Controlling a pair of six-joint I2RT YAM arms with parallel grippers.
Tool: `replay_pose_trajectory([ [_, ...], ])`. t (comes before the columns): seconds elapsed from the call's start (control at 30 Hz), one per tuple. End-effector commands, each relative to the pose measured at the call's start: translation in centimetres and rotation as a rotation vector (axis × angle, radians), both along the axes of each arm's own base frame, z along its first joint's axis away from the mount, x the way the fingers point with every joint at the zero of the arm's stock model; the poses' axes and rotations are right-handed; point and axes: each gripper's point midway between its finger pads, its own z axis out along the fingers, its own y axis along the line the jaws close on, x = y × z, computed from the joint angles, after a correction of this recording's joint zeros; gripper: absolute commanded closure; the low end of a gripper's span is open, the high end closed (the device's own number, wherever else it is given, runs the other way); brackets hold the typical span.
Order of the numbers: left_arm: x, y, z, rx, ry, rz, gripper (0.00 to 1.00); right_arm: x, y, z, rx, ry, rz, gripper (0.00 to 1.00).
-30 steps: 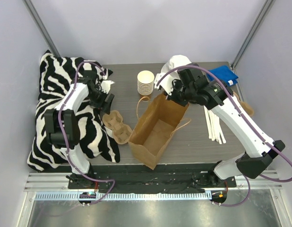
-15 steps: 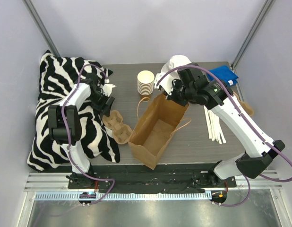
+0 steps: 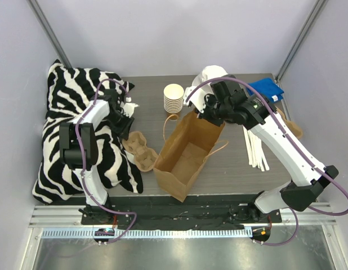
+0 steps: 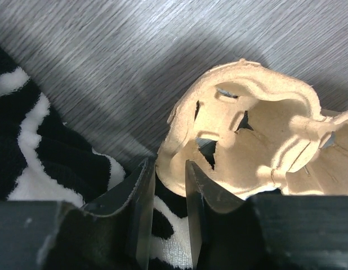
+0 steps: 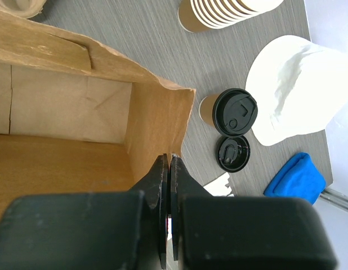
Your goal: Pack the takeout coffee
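The takeout coffee (image 5: 227, 111), a cream cup with a black lid, stands on the table beside the open brown paper bag (image 5: 61, 118) in the right wrist view. The arm hides it from the top camera. My right gripper (image 5: 169, 157) is shut on the bag's (image 3: 185, 157) far rim, near its corner (image 3: 205, 115). My left gripper (image 4: 167, 163) is low over the far end of the tan pulp cup tray (image 4: 258, 129). Its jaws stand a narrow gap apart with the tray's rim between the tips. In the top view the left gripper (image 3: 127, 125) sits where the tray (image 3: 141, 149) meets the zebra cloth.
A zebra-striped cloth (image 3: 61, 129) covers the table's left side and lies under the tray's edge. A stack of lidless cups (image 3: 174, 97) stands behind the bag. A loose black lid (image 5: 233, 152), a white cap (image 3: 210, 74), a blue cloth (image 3: 265, 89) and white strips (image 3: 254, 149) lie at the right.
My left gripper has moved down slightly, settled at the tray's far end, and its jaws have narrowed markedly. The right gripper and the bag have not moved.
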Motion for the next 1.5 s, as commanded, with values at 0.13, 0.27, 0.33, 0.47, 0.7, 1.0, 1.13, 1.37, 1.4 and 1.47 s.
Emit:
replay_pose_trajectory([
  [0.13,0.2,0.3,-0.6,0.01,-0.003,-0.011,0.68,0.4,0.4,1.8,0.045,-0.037,-0.004,0.99],
  [0.27,0.4,0.3,-0.7,0.012,-0.008,-0.007,0.67,0.4,0.3,1.9,0.047,-0.04,-0.007,0.99],
  [0.33,0.6,0.3,-0.4,0.01,-0.022,-0.005,0.75,0.4,0.3,1.8,0.044,-0.039,-0.004,0.99],
  [0.47,0.9,-0.4,3.0,-0.031,-0.1,0.002,0.94,0.4,0.2,2.0,0.041,-0.049,-0.001,0.99],
  [0.7,0.6,-1.6,12.7,-0.115,-0.294,0.043,1.0,0.3,-0.1,4.0,0.074,-0.11,0.015,0.99],
  [1.0,-0.5,-2.3,30.3,-0.218,-0.704,0.095,1.0,-0.5,0.3,5.1,0.112,-0.128,0.06,0.99],
  [1.13,-2.7,-2.6,39.1,-0.276,-0.932,0.09,1.0,-0.6,0.6,4.4,0.111,-0.108,0.073,0.99],
  [1.37,-9.2,-4.0,50.9,-0.418,-1.284,0.005,1.0,-0.3,1.4,3.8,0.132,-0.083,0.072,0.99],
  [1.4,-10.3,-4.3,51.8,-0.451,-1.301,-0.003,1.0,-0.2,1.4,3.7,0.133,-0.081,0.069,0.99],
  [1.47,-11.8,-5.3,53.3,-0.516,-1.34,-0.058,1.0,-0.1,1.8,3.8,0.143,-0.074,0.068,0.99],
])
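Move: The cup carrier lies right under my left hand, its far left rim between my open fingers; its middle is about 7 cm back, 6 cm right and 2 cm lower. The paper bag's middle is some 27 cm right, 10 cm back and 8 cm higher, the cup stack about 21 cm right and 11 cm ahead. My right hand, pinching the bag's rim, has the carrier about 25 cm left, 1 cm ahead and 27 cm below. I close my left fingers from about a third open to shut on the carrier's far left rim, then whip it almost straight up some 50 cm, easing back about 10 cm towards the end while the wrist swings up roughly 75 degrees, from pointing down to pointing ahead. My right hand keeps its pinch on the bag and rises about 2 cm late on. ##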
